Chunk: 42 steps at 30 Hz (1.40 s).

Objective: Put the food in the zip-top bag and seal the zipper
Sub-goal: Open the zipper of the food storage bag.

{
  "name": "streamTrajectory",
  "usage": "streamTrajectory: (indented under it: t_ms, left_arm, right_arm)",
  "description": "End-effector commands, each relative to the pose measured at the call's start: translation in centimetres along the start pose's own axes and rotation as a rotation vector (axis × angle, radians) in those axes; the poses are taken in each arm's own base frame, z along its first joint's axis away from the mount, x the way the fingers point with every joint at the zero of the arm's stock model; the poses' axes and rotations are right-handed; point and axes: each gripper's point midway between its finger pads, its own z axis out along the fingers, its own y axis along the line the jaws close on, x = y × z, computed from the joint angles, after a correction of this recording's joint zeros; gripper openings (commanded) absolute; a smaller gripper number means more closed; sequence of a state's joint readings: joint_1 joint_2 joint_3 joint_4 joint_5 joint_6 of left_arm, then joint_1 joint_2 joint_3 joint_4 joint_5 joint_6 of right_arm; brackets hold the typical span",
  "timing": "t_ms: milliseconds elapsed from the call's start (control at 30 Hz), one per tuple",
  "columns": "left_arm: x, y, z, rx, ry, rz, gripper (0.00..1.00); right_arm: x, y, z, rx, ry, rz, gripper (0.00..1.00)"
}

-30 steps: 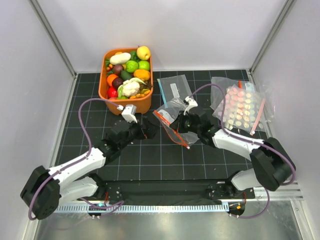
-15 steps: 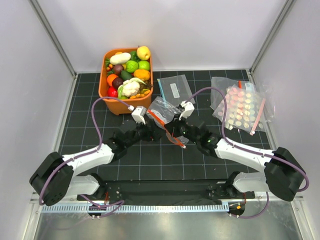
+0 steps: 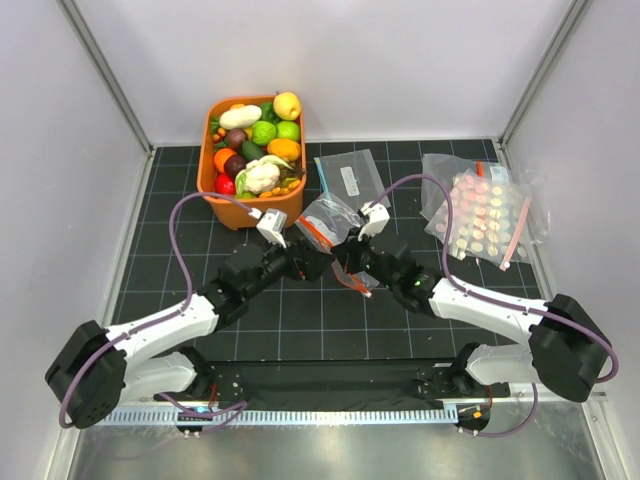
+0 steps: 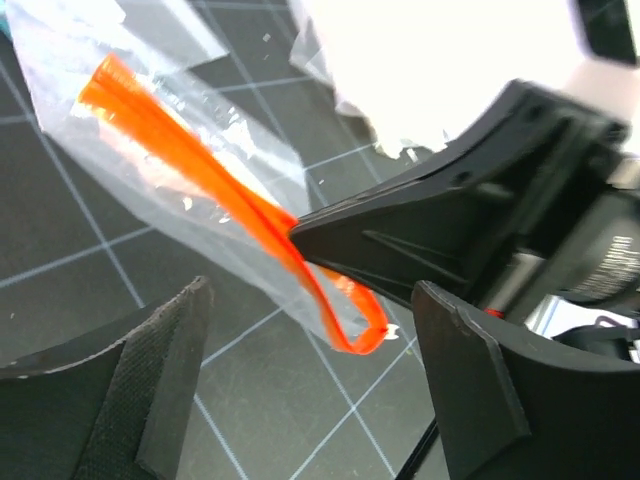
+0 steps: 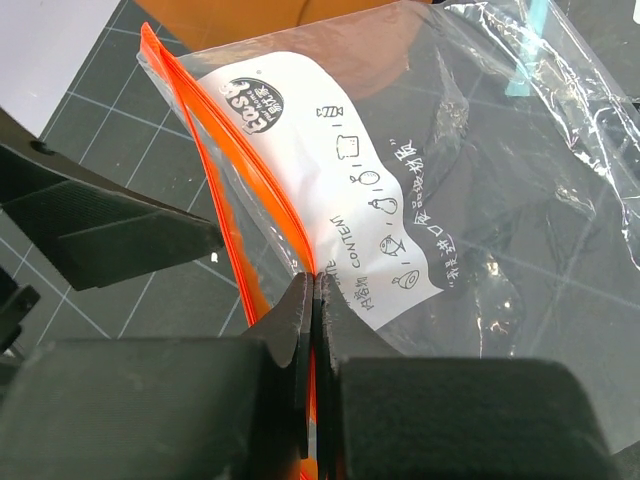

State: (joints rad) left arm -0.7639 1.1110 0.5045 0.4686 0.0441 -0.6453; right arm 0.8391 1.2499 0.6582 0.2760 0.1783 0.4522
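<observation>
The food (image 3: pixel 262 150), a cauliflower, limes and other toy fruits and vegetables, lies piled in an orange bin (image 3: pixel 212 183) at the back left. My right gripper (image 3: pixel 343 258) (image 5: pixel 313 278) is shut on the orange-red zipper (image 5: pixel 225 185) of the zip-top bag (image 3: pixel 325 213), which it holds above the mat. The clear bag (image 5: pixel 470 200) carries a white printed panel. My left gripper (image 3: pixel 312 262) (image 4: pixel 315 295) is open, and the looped end of the zipper (image 4: pixel 200 165) hangs between its fingers (image 4: pixel 150 390) without touching either one.
A flat clear bag with a blue edge (image 3: pixel 348 175) lies behind the held bag. A larger bag of pink discs (image 3: pixel 485 215) sits at the right. The enclosure walls stand close on the left, right and back.
My right gripper carried the bag upward, lifting its mouth. My left gripper swung right until it straddled the zipper's end.
</observation>
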Motion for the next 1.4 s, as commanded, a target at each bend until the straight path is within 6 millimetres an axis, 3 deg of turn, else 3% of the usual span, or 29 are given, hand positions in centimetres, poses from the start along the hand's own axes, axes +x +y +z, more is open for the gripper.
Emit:
streamTrajectory:
  t_ms: [0, 200, 433, 633, 867, 900, 967, 1067, 1367]
  left_arm:
    - [-0.4, 0.4, 0.8, -0.031, -0.006, 0.015, 0.83]
    - [0.3, 1.5, 2.0, -0.101, 0.045, 0.019, 0.66]
    - [0.4, 2.1, 2.1, -0.138, 0.055, 0.018, 0.25]
    - [-0.1, 2.4, 1.6, -0.16, 0.039, 0.02, 0.0]
    - [-0.2, 2.9, 1.6, -0.192, 0.04, 0.024, 0.0]
    - [-0.3, 2.9, 1.5, -0.19, 0.039, 0.025, 0.0]
    - [-0.4, 2.6, 1.5, -0.178, 0.04, 0.027, 0.0]
    - [-0.5, 1.9, 1.5, -0.15, 0.048, 0.041, 0.0]
    - [-0.8, 1.5, 1.1, -0.135, 0.042, 0.05, 0.0]
  right_arm:
    - [-3.1, 1.5, -0.4, -0.034, -0.095, -0.002, 0.01]
    - [-3.1, 2.1, -0.6, -0.056, -0.096, -0.011, 0.01]
    - [-3.1, 1.8, -0.7, -0.04, -0.095, -0.018, 0.01]
    - [-3.1, 1.7, -0.9, -0.032, -0.091, -0.035, 0.01]
    - [-3.0, 1.8, -1.0, -0.042, -0.074, -0.05, 0.02]
    - [-2.9, 1.8, -1.0, -0.044, -0.07, -0.061, 0.06]
    - [-2.8, 1.9, -1.0, -0.05, -0.057, -0.07, 0.3]
    - [-2.3, 2.0, -0.8, -0.057, -0.041, -0.08, 0.46]
    - [-0.4, 3.5, 0.4, -0.138, 0.057, -0.106, 0.48]
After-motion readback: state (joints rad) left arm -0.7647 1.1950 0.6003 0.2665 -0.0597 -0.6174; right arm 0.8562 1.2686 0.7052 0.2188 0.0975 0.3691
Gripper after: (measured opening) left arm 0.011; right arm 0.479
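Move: The right hand already pinches the storage bag's orange zipper; the stretch that the left hand wants lies about 2 cm to the right hand's left, level with it. From the open left hand, that stretch is some 2 cm ahead and 4 cm below, between its fingers. The flat blue-zip bag lies about 19 cm ahead and 6 cm right of the left hand, the food bin roughly 23 cm ahead and 16 cm left. Left hand sinks some 4 cm, easing forward, and pinches the bag's orange zipper edge; the right then half-opens. ##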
